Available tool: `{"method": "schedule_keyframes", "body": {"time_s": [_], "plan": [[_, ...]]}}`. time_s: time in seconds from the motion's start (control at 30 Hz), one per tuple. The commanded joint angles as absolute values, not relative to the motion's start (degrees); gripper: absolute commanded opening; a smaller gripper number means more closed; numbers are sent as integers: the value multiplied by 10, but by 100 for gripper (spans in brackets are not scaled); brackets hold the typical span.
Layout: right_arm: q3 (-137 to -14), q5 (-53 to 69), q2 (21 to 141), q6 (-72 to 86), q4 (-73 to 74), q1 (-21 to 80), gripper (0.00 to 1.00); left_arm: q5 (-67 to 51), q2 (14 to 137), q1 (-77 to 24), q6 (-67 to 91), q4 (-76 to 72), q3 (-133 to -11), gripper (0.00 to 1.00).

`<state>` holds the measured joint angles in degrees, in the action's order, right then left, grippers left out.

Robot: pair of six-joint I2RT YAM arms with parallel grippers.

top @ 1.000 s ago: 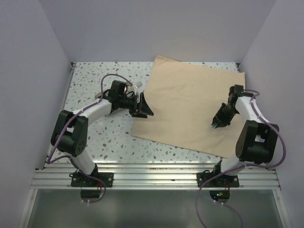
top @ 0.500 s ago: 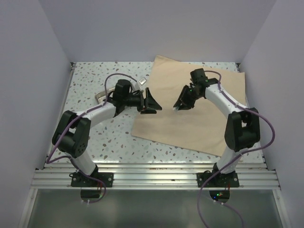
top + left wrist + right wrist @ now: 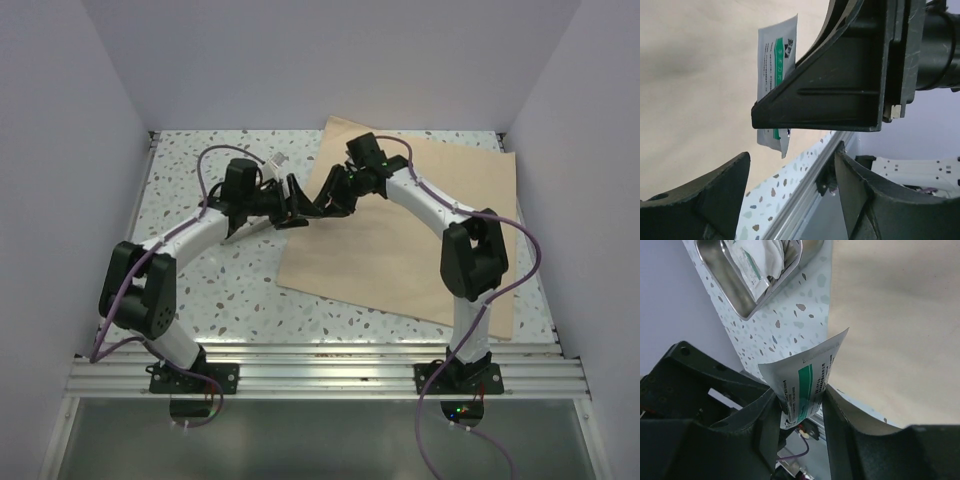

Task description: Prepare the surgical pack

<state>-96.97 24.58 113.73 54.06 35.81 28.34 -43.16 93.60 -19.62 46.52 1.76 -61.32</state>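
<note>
The tan wrap sheet (image 3: 410, 230) lies flat on the right half of the table. Over its left edge my right gripper (image 3: 322, 200) meets my left gripper (image 3: 297, 198) tip to tip. In the right wrist view my right gripper (image 3: 801, 392) is shut on a white gauze packet (image 3: 805, 375) with a green stripe, which bows between the fingers. The left wrist view shows that packet (image 3: 774, 65) behind the right gripper's finger (image 3: 840, 90), above my left gripper (image 3: 791, 160), which is open and empty. The shiny metal tray (image 3: 720, 275) holds white gauze (image 3: 772, 255) on the speckled top beside the sheet.
The tray (image 3: 243, 228) sits partly under the left forearm. Grey walls close in the left, back and right sides of the speckled table (image 3: 190, 160). An aluminium rail (image 3: 320, 360) runs along the near edge by both arm bases.
My right arm has swung from the sheet's right side across to its left edge. My left gripper has risen and moved a little toward the back, so the two now meet.
</note>
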Motion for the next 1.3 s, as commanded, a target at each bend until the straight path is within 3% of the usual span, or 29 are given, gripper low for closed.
{"method": "schedule_keyframes", "body": {"time_s": [0.0, 0.5, 0.93, 1.27], "plan": [[-952, 273, 1122, 599, 318, 280, 41, -360, 896, -194, 409, 64, -645, 71], [-868, 306, 1091, 792, 222, 280, 42, -283, 861, -219, 346, 42, -633, 48], [-843, 316, 1072, 860, 175, 283, 43, -214, 842, -234, 297, 76, -624, 53], [-809, 319, 1058, 915, 131, 292, 43, -207, 852, -238, 300, 48, -628, 41]]}}
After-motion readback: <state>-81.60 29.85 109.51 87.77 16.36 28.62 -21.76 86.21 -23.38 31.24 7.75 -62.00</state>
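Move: The blade packet, still pinched in the right fingers, is about 4 cm ahead of the open left hand, 3 cm to its right and 2 cm lower. From the right hand its middle is about level fore and aft, 1 cm left and 1 cm down. The steel tray stands beyond the left hand, some 15 cm to that hand's left, 4 cm ahead and about 15 cm below. The packet is held out by the right hand, which keeps its pinch, shifts about 2 cm left after a small dip and return, and turns some 30 degrees, partly clockwise. The left hand rises, then mostly sinks back, ending about 2 cm forward and left, swinging its fingers more forward and down around the packet's free end and narrowing them without shutting. ##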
